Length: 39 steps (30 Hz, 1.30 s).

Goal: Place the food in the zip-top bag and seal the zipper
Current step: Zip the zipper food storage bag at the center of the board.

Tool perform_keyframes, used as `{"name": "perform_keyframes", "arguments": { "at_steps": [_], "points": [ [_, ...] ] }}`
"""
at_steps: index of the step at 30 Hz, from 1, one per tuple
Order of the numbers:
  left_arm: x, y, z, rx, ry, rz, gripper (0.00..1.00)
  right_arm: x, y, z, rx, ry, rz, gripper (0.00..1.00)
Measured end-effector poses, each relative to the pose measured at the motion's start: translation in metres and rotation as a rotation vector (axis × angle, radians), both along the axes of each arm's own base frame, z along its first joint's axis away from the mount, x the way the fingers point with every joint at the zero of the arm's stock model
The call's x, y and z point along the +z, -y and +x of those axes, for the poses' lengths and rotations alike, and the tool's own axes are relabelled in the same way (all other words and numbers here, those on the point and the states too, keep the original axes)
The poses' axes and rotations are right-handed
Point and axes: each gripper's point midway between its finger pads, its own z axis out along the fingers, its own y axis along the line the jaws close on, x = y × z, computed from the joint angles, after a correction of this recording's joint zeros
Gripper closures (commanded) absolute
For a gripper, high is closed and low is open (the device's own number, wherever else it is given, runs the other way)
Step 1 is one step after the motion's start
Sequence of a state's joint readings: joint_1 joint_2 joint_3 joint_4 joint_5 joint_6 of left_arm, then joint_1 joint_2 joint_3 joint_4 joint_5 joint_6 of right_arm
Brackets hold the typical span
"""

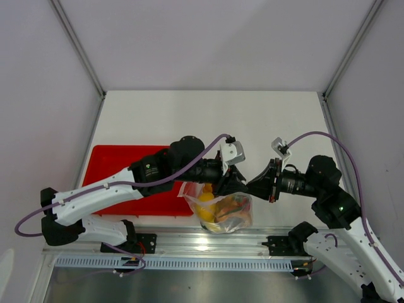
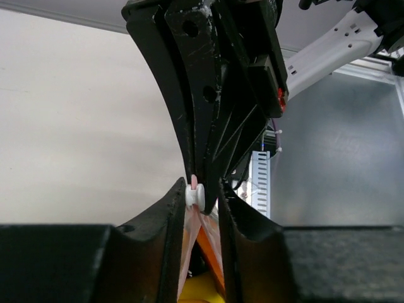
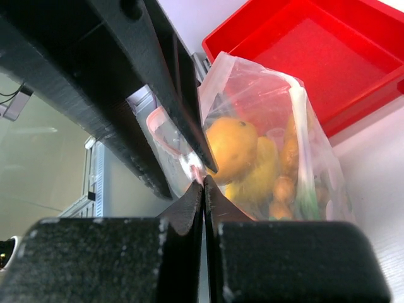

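The clear zip-top bag hangs between both grippers above the table's near edge, with the food inside: a yellow lemon, small tan balls, an orange wedge. My right gripper is shut on the end of the pink zipper. My left gripper straddles the bag's mouth from the other side, its jaws partly apart around the white slider. The slider rests against one finger. In the top view the left gripper and right gripper meet tip to tip.
A red rectangular tray lies on the table to the left, under my left arm; it also shows behind the bag as the red tray. A metal rail runs along the near edge just below the bag.
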<state>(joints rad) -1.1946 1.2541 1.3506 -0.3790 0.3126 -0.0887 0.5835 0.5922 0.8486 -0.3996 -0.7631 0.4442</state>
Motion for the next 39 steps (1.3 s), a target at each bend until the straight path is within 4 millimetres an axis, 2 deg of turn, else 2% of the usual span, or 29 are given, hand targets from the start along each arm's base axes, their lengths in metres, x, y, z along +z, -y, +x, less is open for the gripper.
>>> {"name": "perform_keyframes", "arguments": {
  "at_steps": [3, 28, 29, 31, 33, 35, 39],
  "points": [
    [-0.002, 0.000, 0.001, 0.001, -0.006, 0.007, 0.99, -0.001, 0.000, -0.001, 0.007, -0.006, -0.004, 1.00],
    [-0.002, -0.004, 0.002, 0.026, -0.039, -0.001, 0.99, 0.004, 0.005, 0.010, -0.122, -0.055, 0.047, 1.00],
    [-0.002, -0.005, 0.001, 0.026, -0.040, -0.001, 0.99, 0.004, 0.005, 0.009, -0.113, -0.049, 0.045, 0.97],
    [-0.002, -0.006, 0.000, 0.021, -0.043, -0.001, 0.99, 0.004, 0.004, 0.007, -0.100, -0.037, 0.042, 0.78],
    [-0.001, -0.006, -0.002, 0.013, -0.045, -0.004, 0.99, 0.003, 0.005, 0.006, -0.088, -0.006, 0.033, 0.72],
    [-0.001, -0.006, -0.004, 0.005, -0.050, -0.004, 1.00, 0.002, 0.005, 0.002, -0.061, 0.025, 0.026, 0.68],
    [-0.001, -0.007, -0.008, -0.021, -0.066, -0.004, 0.99, 0.001, 0.003, -0.006, 0.005, 0.066, 0.024, 0.68]
  ]
}}
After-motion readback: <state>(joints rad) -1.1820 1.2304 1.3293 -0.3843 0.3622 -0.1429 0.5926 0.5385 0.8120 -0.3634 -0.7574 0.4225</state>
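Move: The white slider on the bag's zipper edge sits at my left fingertips, about 1 cm to the right of that hand point and a touch below it. My right hand has the edge at its shut tips, with the slider some 1 cm to its left and level. From my left hand, the food in the bag lies roughly 5 cm back, 9 cm left and 12 cm down; the red tray's middle is about 37 cm left, 10 cm ahead and 22 cm down. I shut my half-open left fingers on the zipper edge at the white slider and keep that pinch, the hand nearly still until it eases back about 1 cm at the end. My right hand, still shut, goes forward 1 cm, turning slightly clockwise, then swings back nearly 2 cm and turns back while its fingers open partway and let go of the edge. ##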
